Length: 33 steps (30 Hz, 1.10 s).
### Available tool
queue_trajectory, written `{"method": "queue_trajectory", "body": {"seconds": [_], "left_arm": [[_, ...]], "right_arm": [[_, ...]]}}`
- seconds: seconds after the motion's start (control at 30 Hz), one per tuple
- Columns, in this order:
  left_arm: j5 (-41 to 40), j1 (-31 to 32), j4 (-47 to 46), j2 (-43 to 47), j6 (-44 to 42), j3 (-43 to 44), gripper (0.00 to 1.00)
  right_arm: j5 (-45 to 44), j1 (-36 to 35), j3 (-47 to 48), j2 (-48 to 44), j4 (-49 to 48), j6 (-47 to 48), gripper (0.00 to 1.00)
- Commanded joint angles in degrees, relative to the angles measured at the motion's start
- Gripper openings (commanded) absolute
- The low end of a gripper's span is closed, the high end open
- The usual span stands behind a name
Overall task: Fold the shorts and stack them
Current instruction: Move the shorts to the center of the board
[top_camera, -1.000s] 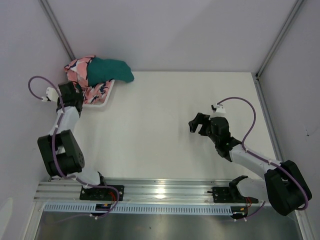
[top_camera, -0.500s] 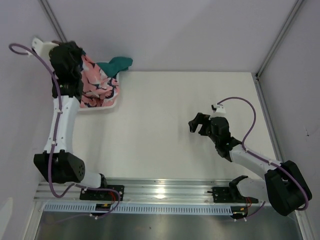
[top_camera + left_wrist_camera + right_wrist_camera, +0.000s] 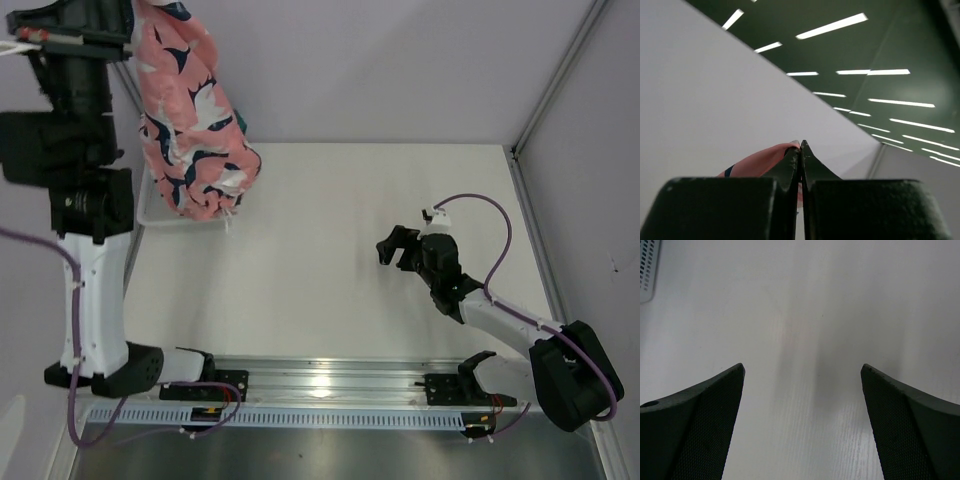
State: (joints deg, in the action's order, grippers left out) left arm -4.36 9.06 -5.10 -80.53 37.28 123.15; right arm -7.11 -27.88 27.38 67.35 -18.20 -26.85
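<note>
The salmon-pink shorts (image 3: 192, 120) with navy-and-white shark print hang in a long bunch at the upper left of the top view, their lower end over the white basket (image 3: 185, 223). My left gripper (image 3: 133, 22) is raised high, close under the camera, and is shut on the shorts' upper edge. In the left wrist view the jaws (image 3: 801, 145) are pressed together with pink fabric (image 3: 760, 162) pinched at the tips. My right gripper (image 3: 392, 248) hovers low over the table at centre right, open; nothing lies between its fingers (image 3: 802, 370).
The basket sits at the table's far left corner against the wall; its mesh corner (image 3: 647, 270) shows at the upper left of the right wrist view. Metal frame posts (image 3: 548, 85) stand at the back corners. A rail (image 3: 320, 385) runs along the near edge.
My left arm has risen steeply from the basket, lifting the pink shorts out until they hang full length. The teal pair seen earlier is now mostly hidden. The right arm has stayed still.
</note>
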Motion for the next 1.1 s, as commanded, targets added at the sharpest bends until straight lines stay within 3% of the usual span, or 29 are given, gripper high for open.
{"method": "queue_trajectory", "body": {"seconds": [0.0,0.2,0.37,0.47,0.53,0.6,0.7,0.83,0.87,0.93,0.97,1.0,1.07], "left_arm": [[3.92,1.31,-12.11,9.76,1.03,-7.01,0.00],[8.84,1.58,-15.64,16.19,9.91,-12.04,0.00],[11.39,2.80,-17.48,15.67,18.00,-13.90,0.00],[9.65,11.46,-18.89,14.09,16.00,-19.94,0.00],[6.93,17.45,-19.07,12.86,9.62,-22.16,0.00],[0.28,26.91,-19.77,9.79,4.32,-26.44,0.00],[-5.29,34.59,-21.44,0.41,-2.55,-27.18,0.00],[-3.92,36.03,-15.22,-18.13,3.92,-17.97,0.00],[-3.21,36.03,-13.11,-22.00,4.90,-11.16,0.01],[-0.58,36.12,-4.54,-32.72,4.92,-5.50,0.52],[0.22,36.03,-0.47,-36.07,4.04,5.23,0.93],[0.58,36.03,3.83,-38.97,2.90,9.00,0.99],[0.15,36.03,12.47,-42.69,-1.49,16.20,0.99]], "right_arm": [[-0.09,0.02,0.22,-1.00,-2.46,1.01,0.98],[0.17,0.02,0.22,-1.35,-2.63,1.10,0.98],[-0.70,0.02,-0.22,-2.31,-2.64,1.27,0.98],[-2.98,0.02,-1.01,-4.67,-2.20,1.45,0.98],[-4.65,0.02,-1.53,-6.17,-1.93,1.36,0.98],[-6.85,0.11,-2.15,-8.10,-1.06,1.01,0.98],[-11.33,0.19,-4.61,-13.81,-1.14,0.66,0.97],[-15.99,0.54,-8.12,-22.50,-0.09,0.57,0.96],[-18.96,0.63,-8.21,-23.40,1.65,0.22,0.96],[-21.70,1.24,-8.04,-24.63,3.68,-0.57,0.96],[-22.15,1.51,-8.13,-25.33,4.30,-1.01,0.96],[-21.81,1.77,-8.13,-25.34,4.31,-1.01,0.96],[-20.49,2.30,-8.22,-24.91,3.70,-1.01,0.96]]}}
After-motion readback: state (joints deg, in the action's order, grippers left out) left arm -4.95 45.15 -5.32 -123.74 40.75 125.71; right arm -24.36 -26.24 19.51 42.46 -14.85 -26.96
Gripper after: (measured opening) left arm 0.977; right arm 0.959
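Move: The left hand holds the shorts already pinched and lifted high over the table. From it the board's centre lies about 23 cm to the right, some 6 cm ahead and roughly 73 cm below; the white tray is about 16 cm ahead, 13 cm left and some 72 cm down. From the open, empty right hand the board's centre is about 12 cm left, 4 cm ahead and 12 cm down. With the shorts pinched, the left hand first swings back about 20 cm and slightly up, fingers tipping further upward, then whips forward, right and down across the board past its centre, ending some 42 cm right and 35 cm lower than it began, the wrist pitching down and turning clockwise, and opens wide late in the swing to let the cloth go. Meanwhile the open right hand draws away from the incoming shorts, about 8 cm right and 6 cm up, turning clockwise and tipping up a little. ##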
